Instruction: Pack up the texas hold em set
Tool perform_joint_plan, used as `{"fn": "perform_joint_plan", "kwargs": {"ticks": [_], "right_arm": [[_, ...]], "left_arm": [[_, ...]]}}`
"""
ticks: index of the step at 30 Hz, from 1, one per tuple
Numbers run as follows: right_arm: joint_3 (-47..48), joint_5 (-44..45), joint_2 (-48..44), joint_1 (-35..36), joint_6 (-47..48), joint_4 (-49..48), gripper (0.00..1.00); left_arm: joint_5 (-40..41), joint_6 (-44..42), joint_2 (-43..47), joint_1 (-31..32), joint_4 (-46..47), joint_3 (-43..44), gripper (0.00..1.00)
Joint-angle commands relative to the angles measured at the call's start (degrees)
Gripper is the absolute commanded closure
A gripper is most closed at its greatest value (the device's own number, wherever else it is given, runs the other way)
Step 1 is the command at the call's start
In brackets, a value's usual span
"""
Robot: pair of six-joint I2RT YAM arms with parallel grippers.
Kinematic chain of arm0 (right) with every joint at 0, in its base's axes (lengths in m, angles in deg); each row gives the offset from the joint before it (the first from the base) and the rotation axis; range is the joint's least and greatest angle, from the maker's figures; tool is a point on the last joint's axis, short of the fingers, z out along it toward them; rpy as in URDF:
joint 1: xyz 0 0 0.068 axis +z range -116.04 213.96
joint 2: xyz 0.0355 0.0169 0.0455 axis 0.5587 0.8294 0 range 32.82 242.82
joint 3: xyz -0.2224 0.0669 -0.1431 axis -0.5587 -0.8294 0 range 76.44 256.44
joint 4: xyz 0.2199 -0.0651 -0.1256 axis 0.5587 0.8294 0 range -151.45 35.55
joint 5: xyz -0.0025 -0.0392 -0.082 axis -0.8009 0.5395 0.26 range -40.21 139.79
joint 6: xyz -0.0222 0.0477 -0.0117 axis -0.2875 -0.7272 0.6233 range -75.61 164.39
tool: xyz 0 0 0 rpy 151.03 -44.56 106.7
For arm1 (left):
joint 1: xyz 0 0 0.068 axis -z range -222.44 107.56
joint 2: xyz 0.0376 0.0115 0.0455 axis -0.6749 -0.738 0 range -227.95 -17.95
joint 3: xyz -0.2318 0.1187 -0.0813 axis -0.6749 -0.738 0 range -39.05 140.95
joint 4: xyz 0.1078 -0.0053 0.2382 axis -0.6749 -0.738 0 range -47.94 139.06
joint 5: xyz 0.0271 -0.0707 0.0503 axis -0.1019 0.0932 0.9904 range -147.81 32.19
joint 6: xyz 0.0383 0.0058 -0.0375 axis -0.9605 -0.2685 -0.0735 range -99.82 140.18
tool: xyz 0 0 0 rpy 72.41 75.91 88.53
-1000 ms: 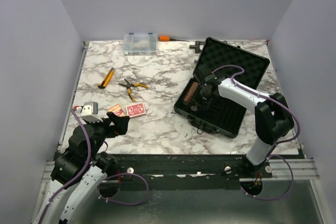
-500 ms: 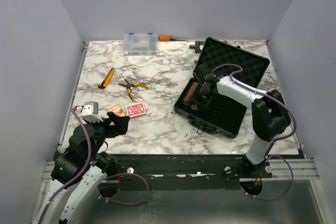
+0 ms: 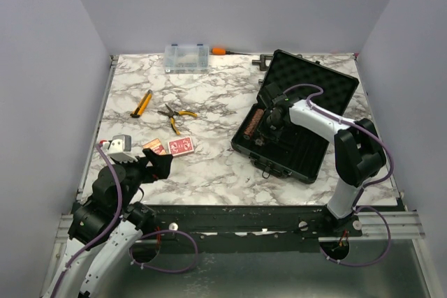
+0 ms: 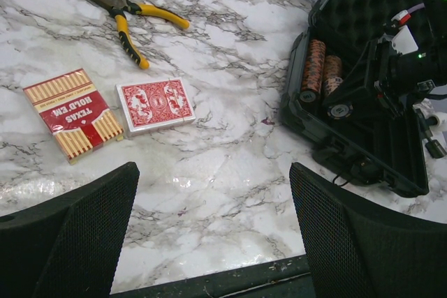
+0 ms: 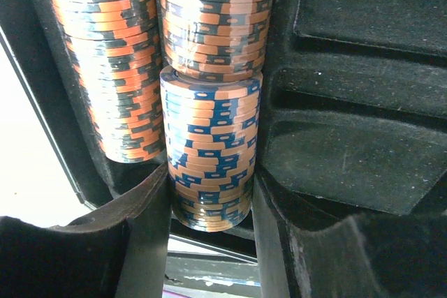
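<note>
The black case (image 3: 314,85) lies open at the right, with brown-red chip rolls (image 3: 257,125) in its left slots. My right gripper (image 3: 271,127) reaches into the case. In the right wrist view it (image 5: 211,242) is shut on a blue-and-orange chip roll (image 5: 211,151), which lies end to end with an orange-and-black roll (image 5: 213,19); another roll (image 5: 112,61) fills the slot beside it. A red-backed card deck (image 4: 155,103) and a Texas Hold'em card box (image 4: 72,113) lie on the marble. My left gripper (image 4: 213,242) hovers open and holds nothing near the front edge.
Yellow-and-black-handled pliers (image 3: 174,114) and a yellow-handled tool (image 3: 142,102) lie left of centre. A clear organizer box (image 3: 186,56) and an orange-handled tool (image 3: 218,51) sit at the back edge. The case's handle (image 4: 356,167) faces the front.
The right arm has shifted slightly over the case's left slots, still holding the chip roll. The left arm has not moved.
</note>
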Motion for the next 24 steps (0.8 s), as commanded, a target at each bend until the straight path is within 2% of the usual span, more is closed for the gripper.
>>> {"fn": "perform_joint_plan", "kwargs": {"ticks": [1,3,9,24], "right_arm": [[1.65,-2.74,1.07,-0.87,1.0,-3.76,0.59],[1.68,-3.03,0.98,-0.95,0.83,-3.92,0.5],[2.45,-2.33,0.59,-0.97,0.9,-3.04,0.31],[8.76,-1.28,-5.43,-0.96,4.76,3.37,0.21]], "left_arm": [[0.34,-0.22,-0.41,-0.42,0.23,-0.55,0.12],[0.25,-0.28,-0.61,-0.4,0.34,-0.54,0.12],[0.08,-0.39,-0.93,-0.84,0.41,-0.58,0.12],[-0.87,-0.57,-1.41,-1.85,0.84,-0.85,0.13]]}}
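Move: The blue chip stack is already down in the case tray, its middle practically at the right hand's closed grip. Butted against its far end is the orange stack, about 5 cm ahead and 2 cm to the right of that hand; the long orange stack lies alongside, some 4 cm ahead and 3 cm to the left. From the idle left hand the blue stack is roughly 14 cm ahead, 27 cm to the right and 16 cm below. The blue chip stack, still pinched at first, is let go by the right hand: its fingers open to about three-quarters while easing a little left and forward, then the hand comes up out of the tray, faster towards the end. It ends some 3.5 cm higher and about 2.5 cm farther forward, fingertips swung slightly forward and left. ##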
